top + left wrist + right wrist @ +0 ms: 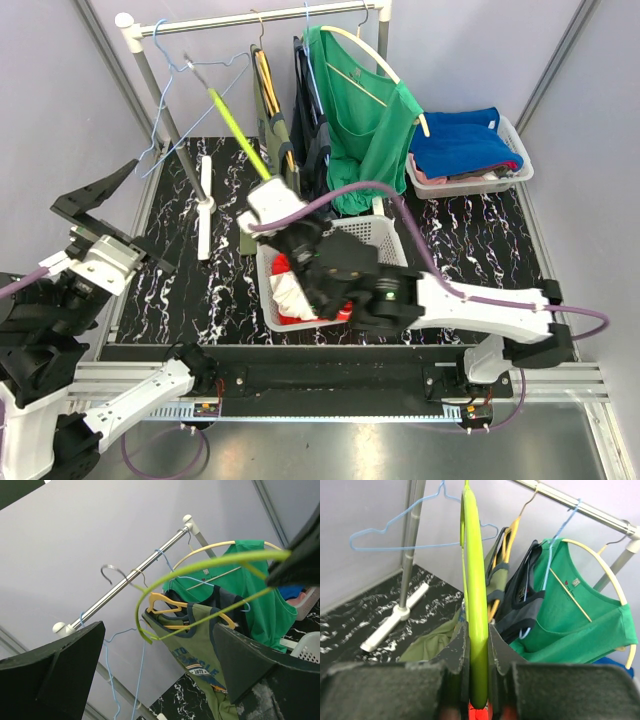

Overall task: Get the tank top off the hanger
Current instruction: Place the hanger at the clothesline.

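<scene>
My right gripper (272, 184) (479, 645) is shut on a lime green hanger (238, 130) (473, 580) (200, 566), held in the air between the rack and the basket. Nothing hangs on it. A crumpled red and white garment (290, 290), which I take for the tank top, lies in the white basket (264, 270) under my right arm, partly hidden by it. My left gripper (125, 225) (157, 630) stands wide open at the left, apart from everything, pointing at the rack.
The clothes rail (250, 18) carries an olive top (200, 650) on a yellow hanger, a dark top, a green top (365, 120) on a cream hanger and a bare blue wire hanger (170, 100). A basket of folded clothes (470, 150) stands back right. The rack's white foot (205, 205) lies on the mat.
</scene>
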Controlling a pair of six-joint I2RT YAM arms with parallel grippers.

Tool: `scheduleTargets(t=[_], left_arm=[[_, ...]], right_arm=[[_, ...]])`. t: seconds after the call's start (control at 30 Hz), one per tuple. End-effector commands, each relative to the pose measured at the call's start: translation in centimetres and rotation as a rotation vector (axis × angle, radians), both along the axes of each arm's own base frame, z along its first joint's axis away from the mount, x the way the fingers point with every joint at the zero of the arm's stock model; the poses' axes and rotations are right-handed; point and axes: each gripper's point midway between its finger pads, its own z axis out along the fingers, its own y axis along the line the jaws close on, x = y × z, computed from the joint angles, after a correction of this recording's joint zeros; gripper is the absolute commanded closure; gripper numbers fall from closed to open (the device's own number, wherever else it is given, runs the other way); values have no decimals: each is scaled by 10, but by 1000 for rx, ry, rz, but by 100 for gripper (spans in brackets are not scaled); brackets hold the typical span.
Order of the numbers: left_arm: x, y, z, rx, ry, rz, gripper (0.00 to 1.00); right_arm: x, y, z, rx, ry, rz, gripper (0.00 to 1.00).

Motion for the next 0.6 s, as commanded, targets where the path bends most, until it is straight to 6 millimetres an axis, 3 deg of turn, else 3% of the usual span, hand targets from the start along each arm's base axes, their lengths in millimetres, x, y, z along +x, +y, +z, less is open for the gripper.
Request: scheduleTargets(t=[0.0, 0.33, 0.57], left_arm=[[-12, 21, 30, -107, -54, 38, 1], [-22, 33, 47, -184, -56, 40, 1], [-21, 38, 54, -221, -62, 62, 1]], right_arm=[[9, -29, 58, 224, -47, -93, 100], [44, -15, 73, 312, -22, -97, 100], [70, 7, 60, 284, 5, -103, 100]])
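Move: From the right hand, which already grips the green hanger by one end, the free stretch of rail lies about 26 cm ahead, 7 cm to its left and 12 cm up. The blue hanger is some 22 cm ahead and 15 cm left of that hand; the olive tank top is about 22 cm straight ahead, and the navy top 8 cm to the right of the olive one. From the left hand the stretch is roughly 31 cm ahead, 8 cm right and 7 cm up. Carry the green hanger up and forward towards the free stretch of clothesline rail, keeping the right gripper pinched on its end: after a slight dip to the left, rise and reach about 6 cm each way, rolling the hand's left side up some 15 degrees and turning a little clockwise. Meanwhile draw the empty, open left hand up and left, out of the way, about 5 cm. ##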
